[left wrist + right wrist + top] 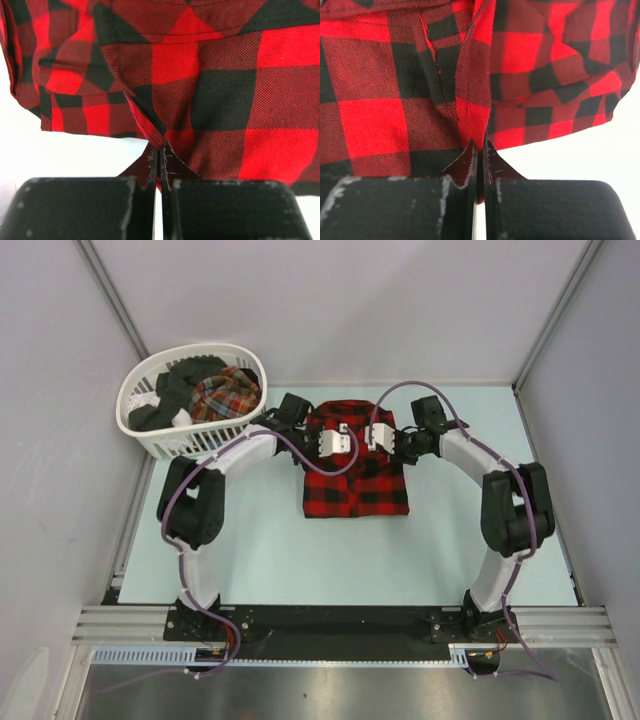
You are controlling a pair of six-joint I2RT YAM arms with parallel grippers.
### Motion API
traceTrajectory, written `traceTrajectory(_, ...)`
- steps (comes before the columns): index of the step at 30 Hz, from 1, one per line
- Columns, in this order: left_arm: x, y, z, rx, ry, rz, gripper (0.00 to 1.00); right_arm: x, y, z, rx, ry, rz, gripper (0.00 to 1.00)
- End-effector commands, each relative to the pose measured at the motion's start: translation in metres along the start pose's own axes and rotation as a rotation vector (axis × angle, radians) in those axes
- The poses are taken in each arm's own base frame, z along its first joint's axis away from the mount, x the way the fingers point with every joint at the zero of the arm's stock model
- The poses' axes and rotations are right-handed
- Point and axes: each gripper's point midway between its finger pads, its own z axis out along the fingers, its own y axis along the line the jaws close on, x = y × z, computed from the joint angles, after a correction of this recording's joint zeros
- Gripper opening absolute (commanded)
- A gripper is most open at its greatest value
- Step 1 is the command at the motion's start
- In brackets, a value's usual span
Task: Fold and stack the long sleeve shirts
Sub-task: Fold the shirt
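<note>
A red-and-black checked flannel shirt (pixel 355 475) lies folded into a rough rectangle in the middle of the table. My left gripper (pixel 333 440) is over its upper left part, shut on a pinched fold of the shirt (pixel 165 90); the cloth runs down between the jaws (pixel 160 146). My right gripper (pixel 381 435) is over the upper right part, likewise shut on a ridge of the shirt (pixel 470 100), with cloth caught between its tips (pixel 480 144). A finer plaid shirt (pixel 226 392) lies in the basket at the back left.
The white slatted basket (pixel 180 445) stands at the back left corner, holding dark and white clothes besides the plaid one. Grey walls close in the left, back and right. The pale table surface (pixel 300 560) extends toward the arm bases.
</note>
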Motion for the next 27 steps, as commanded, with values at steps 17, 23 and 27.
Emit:
traceTrajectory(17, 0.004, 0.084, -0.005, -0.186, -0.083, -0.175, 0.53, 0.015, -0.091, -0.011, 0.259, -0.029, 0.222, 0.63)
traceTrajectory(23, -0.025, 0.077, -0.101, -0.188, -0.268, -0.503, 0.74, -0.012, -0.089, -0.094, 0.250, -0.138, 0.573, 0.96)
traceTrajectory(27, -0.064, 0.006, -0.118, 0.022, -0.450, -0.744, 0.78, -0.062, -0.030, -0.104, 0.043, -0.289, 0.850, 0.94)
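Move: The near hem of the plaid shirt, already pinched at one corner by each hand, is bound for the upper part of the shirt, about 3 cm ahead of and 4 cm below the left hand, and 4 cm ahead of and 3 cm below the right. From the left hand, the shirt's far edge has its middle some 16 cm ahead and 10 cm right, the near fold 12 cm back and 11 cm right. The laundry basket stands about 14 cm ahead and 27 cm left. The shirt's hem is carried the last 3 to 4 cm forward and down onto the upper part by both hands together, each keeping its pinch on a corner. Low over the cloth the fingers open wide and let go; both hands then rise some 11 cm, edging a little farther forward and spreading apart, left hand to the left and right hand to the right, the wrists turning outward. ##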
